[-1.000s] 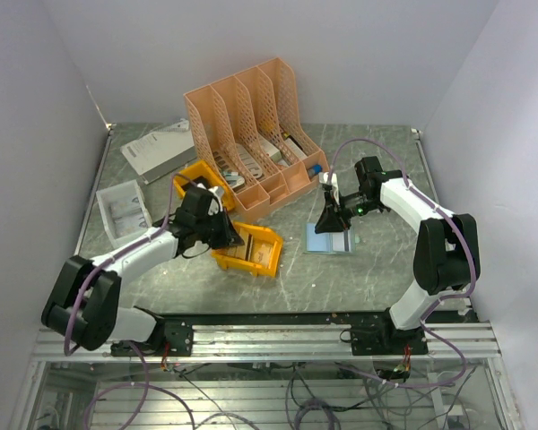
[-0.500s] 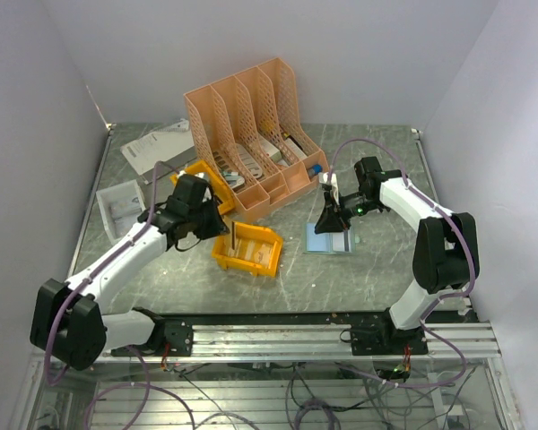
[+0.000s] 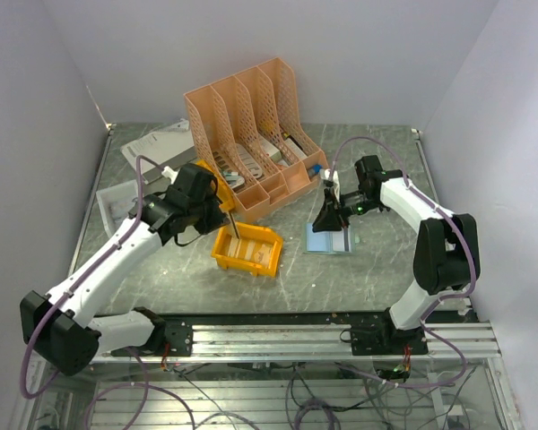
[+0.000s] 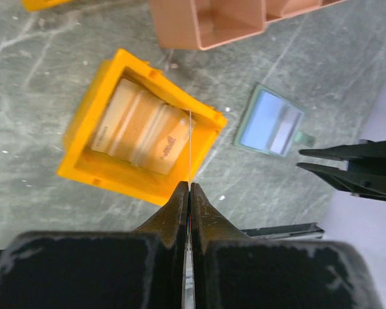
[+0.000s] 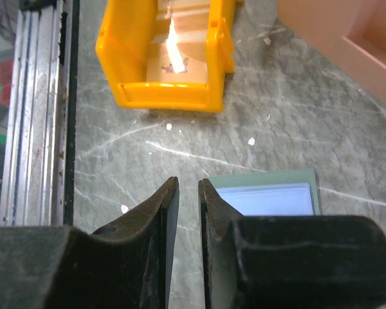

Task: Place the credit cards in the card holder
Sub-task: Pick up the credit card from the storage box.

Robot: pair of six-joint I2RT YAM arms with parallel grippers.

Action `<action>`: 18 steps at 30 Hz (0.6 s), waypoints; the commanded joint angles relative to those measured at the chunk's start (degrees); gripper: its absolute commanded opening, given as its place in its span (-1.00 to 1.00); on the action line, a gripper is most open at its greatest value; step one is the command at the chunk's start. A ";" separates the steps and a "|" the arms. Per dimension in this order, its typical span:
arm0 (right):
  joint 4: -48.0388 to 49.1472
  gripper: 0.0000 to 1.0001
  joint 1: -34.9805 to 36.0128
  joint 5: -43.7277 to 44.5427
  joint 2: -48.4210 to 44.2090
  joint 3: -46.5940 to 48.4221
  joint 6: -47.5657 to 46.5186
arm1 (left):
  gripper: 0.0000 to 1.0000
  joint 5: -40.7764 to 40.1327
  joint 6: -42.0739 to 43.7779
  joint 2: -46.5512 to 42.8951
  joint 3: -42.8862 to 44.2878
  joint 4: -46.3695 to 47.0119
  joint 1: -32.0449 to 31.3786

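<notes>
My left gripper [image 4: 190, 185] is shut on a thin credit card [image 4: 190, 148] that I see edge-on. It hangs above the near yellow bin [image 4: 83, 170], where more pale and tan cards [image 4: 141, 125] lie. From above, the left gripper [image 3: 224, 208] holds the card [image 3: 232, 226] over that bin [image 3: 271, 260]. The card holder [image 3: 330, 238] lies open on the table, light blue inside with a grey-green rim [image 5: 264, 193]. My right gripper [image 5: 188, 182] hovers at the holder's left edge, jaws a narrow gap apart with nothing between them.
A peach lattice file organiser [image 3: 251, 134] stands at the back. A second yellow bin [image 3: 197, 179] sits behind my left arm. A white tray [image 3: 121, 208] and a paper booklet [image 3: 157, 145] lie at the left. The aluminium rail [image 5: 38, 116] runs along the near edge.
My left arm has risen out of the yellow bin with the card pinched in its jaws. The right gripper has stayed by the card holder, its jaws parting very slightly.
</notes>
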 commanded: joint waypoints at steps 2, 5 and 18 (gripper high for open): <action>3.97 -0.56 0.23 -8.16 -2.67 1.31 8.70 | -0.86 -0.86 -6.40 -0.25 2.35 4.55 -4.70; 5.29 -0.51 -0.19 -13.79 -2.38 1.91 13.50 | -0.86 2.80 -4.66 0.98 -0.54 14.11 -6.23; 8.94 0.35 -8.66 -25.11 -6.79 0.99 22.52 | -0.86 32.00 12.76 7.92 -24.89 89.35 -6.23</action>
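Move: The credit card is already in my left fingers, clear of the storage box, whose middle sits about 5 cm to the right and 16 cm below. My right hand is some 24 cm to my left hand's right, 2 cm ahead and 7 cm lower; the card holder lies about 26 cm right, 5 cm ahead and 18 cm down. From my right hand, the card is about 22 cm left, level fore and aft, and 4 cm up. I carry the credit card about 12 cm to the right with my left hand, away from over the storage box and towards my right hand, rising slightly before dipping back, while the wrist swings the fingers from steeply down to pointing more rightward and level, grip kept. Meanwhile my right hand climbs some 9 cm off the card holder, levels its left-pointing fingers by about 20 degrees and opens them wide. ##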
